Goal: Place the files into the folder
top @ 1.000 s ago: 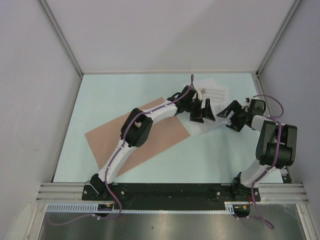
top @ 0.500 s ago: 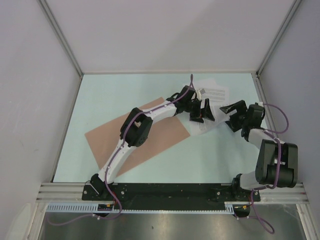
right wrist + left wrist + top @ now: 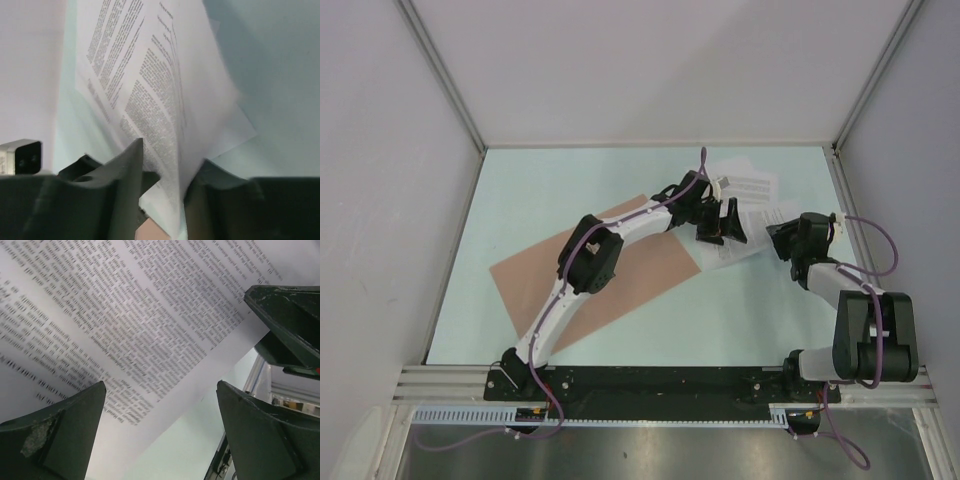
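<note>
The files are white printed sheets (image 3: 750, 187) lying spread at the back right of the table; they fill the left wrist view (image 3: 150, 315) and the right wrist view (image 3: 150, 90). The salmon-brown folder (image 3: 650, 275) lies flat and closed to their left, partly under my left arm. My left gripper (image 3: 722, 225) is open and empty, its fingers (image 3: 60, 440) spread just above a printed sheet. My right gripper (image 3: 782, 238) is at the sheets' right edge. In the right wrist view its jaws (image 3: 172, 170) are closed in on a sheet edge that bows up between them.
The pale green table (image 3: 570, 180) is boxed in by grey walls at the back and both sides, with a metal post (image 3: 840, 165) at the right corner. The black arm rail (image 3: 660, 382) runs along the near edge. The right gripper's dark body (image 3: 290, 325) shows in the left wrist view.
My right arm has folded down and back toward its base, and its jaws have narrowed onto the sheets' right edge. My left arm has hardly moved.
</note>
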Controlling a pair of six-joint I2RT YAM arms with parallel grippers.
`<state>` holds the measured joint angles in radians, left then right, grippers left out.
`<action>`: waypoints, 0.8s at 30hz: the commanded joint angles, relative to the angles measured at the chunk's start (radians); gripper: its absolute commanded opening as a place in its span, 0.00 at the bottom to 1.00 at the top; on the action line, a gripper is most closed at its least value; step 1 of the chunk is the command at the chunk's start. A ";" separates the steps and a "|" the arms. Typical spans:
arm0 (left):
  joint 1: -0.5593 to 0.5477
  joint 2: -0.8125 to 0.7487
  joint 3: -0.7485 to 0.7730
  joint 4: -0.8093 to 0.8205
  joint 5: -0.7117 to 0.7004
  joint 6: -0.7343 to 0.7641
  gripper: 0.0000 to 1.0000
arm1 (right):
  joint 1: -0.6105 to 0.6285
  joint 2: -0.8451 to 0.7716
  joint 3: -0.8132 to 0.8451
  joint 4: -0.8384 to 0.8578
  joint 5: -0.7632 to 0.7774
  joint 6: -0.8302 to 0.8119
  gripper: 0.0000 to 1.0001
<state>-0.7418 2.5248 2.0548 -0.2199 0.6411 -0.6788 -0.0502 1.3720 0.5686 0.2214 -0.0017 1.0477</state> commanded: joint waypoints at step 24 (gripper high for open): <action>0.021 -0.750 -0.940 0.373 -0.230 -0.180 1.00 | 0.027 -0.226 -0.116 0.030 0.057 0.425 0.00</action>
<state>-0.7391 1.7519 1.1530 0.0090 0.3706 -0.7193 -0.0456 1.1843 0.4873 0.2337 0.0147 1.3605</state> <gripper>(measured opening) 0.994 0.009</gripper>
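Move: Half shut around the raised right-hand part of the top sheet, the right hand has that sheet's middle about 6 cm to its left, 1 cm ahead and 4 cm below, with the far sheets some 10 cm ahead and 11 cm left. The wide-open left hand is over the same sheet, its middle 6 cm to the right and 1 cm ahead. From the left hand, the folder's middle lies about 35 cm left and 10 cm back, the far sheets 10 cm ahead. Closing fully on the sheet's raised right part, the right hand pinches it almost in place, then lifts about 5 cm, rolling its left side up some 15 degrees. The left hand comes away from the sheet, fingers still wide open, and arcs about 12 cm left and 7 cm back towards the folder, rising 11 cm and then dipping 4, while turning some 15 degrees counter-clockwise. ##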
